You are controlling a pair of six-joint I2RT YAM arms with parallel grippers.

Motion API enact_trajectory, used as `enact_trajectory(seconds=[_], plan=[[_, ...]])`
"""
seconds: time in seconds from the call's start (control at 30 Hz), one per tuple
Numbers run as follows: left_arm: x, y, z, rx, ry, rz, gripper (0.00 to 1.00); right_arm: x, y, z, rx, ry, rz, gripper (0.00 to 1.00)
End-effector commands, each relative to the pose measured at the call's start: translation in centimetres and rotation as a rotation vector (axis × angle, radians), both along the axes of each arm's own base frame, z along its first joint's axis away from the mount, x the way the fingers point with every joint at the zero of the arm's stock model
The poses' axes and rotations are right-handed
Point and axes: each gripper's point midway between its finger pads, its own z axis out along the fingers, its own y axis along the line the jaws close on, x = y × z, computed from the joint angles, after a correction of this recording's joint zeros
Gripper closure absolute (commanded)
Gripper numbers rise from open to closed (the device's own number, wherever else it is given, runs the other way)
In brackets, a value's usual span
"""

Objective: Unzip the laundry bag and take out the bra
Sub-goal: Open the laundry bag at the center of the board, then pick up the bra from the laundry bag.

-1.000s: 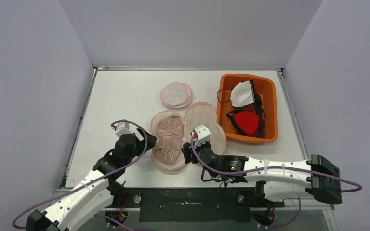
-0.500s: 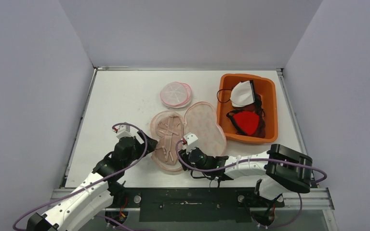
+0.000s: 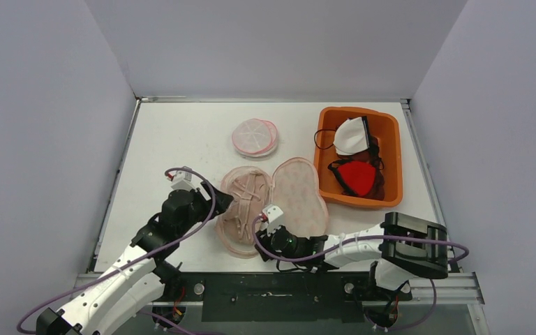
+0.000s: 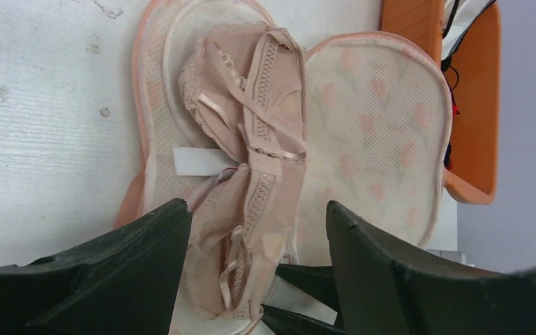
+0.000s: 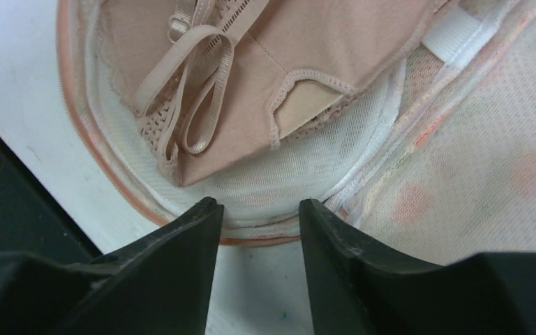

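The pink mesh laundry bag [image 3: 299, 199] lies unzipped and spread open like a clamshell at mid-table. A beige bra [image 3: 243, 204] is folded in its left half. My left gripper [image 3: 218, 202] is at the bag's left side, open; in the left wrist view its jaws [image 4: 256, 206] stand wide either side of the bra's [image 4: 262, 125] near end, without pinching it. My right gripper [image 3: 262, 244] sits low at the bag's near end, open, with the bag's orange-trimmed rim [image 5: 265, 220] just at its fingertips [image 5: 258, 204]. The bra [image 5: 300, 49] lies just beyond the rim.
An orange bin [image 3: 393, 150] at the right holds a white bra and a red one. A small round pink mesh bag [image 3: 255, 137] lies behind the open bag. The black front rail runs just in front of my right gripper. Walls close in left and right.
My right gripper has drawn back from the bag's middle to its near rim and narrowed. The left gripper has risen a little over the bra's near end. The bag has shifted slightly.
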Motion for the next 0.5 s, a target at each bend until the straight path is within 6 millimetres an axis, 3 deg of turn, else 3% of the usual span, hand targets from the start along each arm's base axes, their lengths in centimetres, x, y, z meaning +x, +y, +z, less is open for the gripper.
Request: enact_trajectory(seconds=[0.0,0.17,0.27,0.37,0.47], plan=[[0.7,-1.2,4.1,-0.043,-0.099,-0.052,0.32,0.8,-0.3,3.8,0.046,-0.034,-0.064,0.5],[1.2,-2.9,5.2,-0.061,-0.11,-0.127,0.37,2.8,-1.4,8.8,0.105,-0.073,-0.142,0.29],[1.8,-4.0,4.6,-0.058,-0.093,-0.151,0.48,4.5,-1.8,10.8,0.186,-0.039,-0.198,0.2],[2.1,-4.7,3.0,-0.057,-0.058,-0.171,0.6,6.6,-1.7,11.5,0.292,0.066,-0.248,0.12],[2.5,-4.9,1.2,-0.051,-0.034,-0.159,0.7,7.8,-0.7,11.6,0.394,0.171,-0.241,0.12]])
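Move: The bra, lying in the open laundry bag, is about 3 cm ahead of the left hand, 4 cm to its right and some 12 cm below. The bag's folded-back lid lies about 5 cm ahead and 19 cm to the right of that hand, and the round mesh bags about 22 cm ahead and 6 cm right. From the right hand, low at the bag's near edge, the bra's middle is about 14 cm ahead and 4 cm left, almost level; the lid is 15 cm ahead and 11 cm right. The right hand leaves the bag's near edge, rising about 11 cm and, once it is climbing, swinging some 7 cm forward beside the bra and drifting slightly right, while its fingers spread from under half open to nearly full and the wrist rolls left side up and turns clockwise, some 20 degrees in all. Meanwhile the left hand shifts about 3.5 cm right and a little forward, to hang high over the bra, lifting slightly and sinking back to its old height, as its fingers close from about two-thirds to one-third open on nothing. ##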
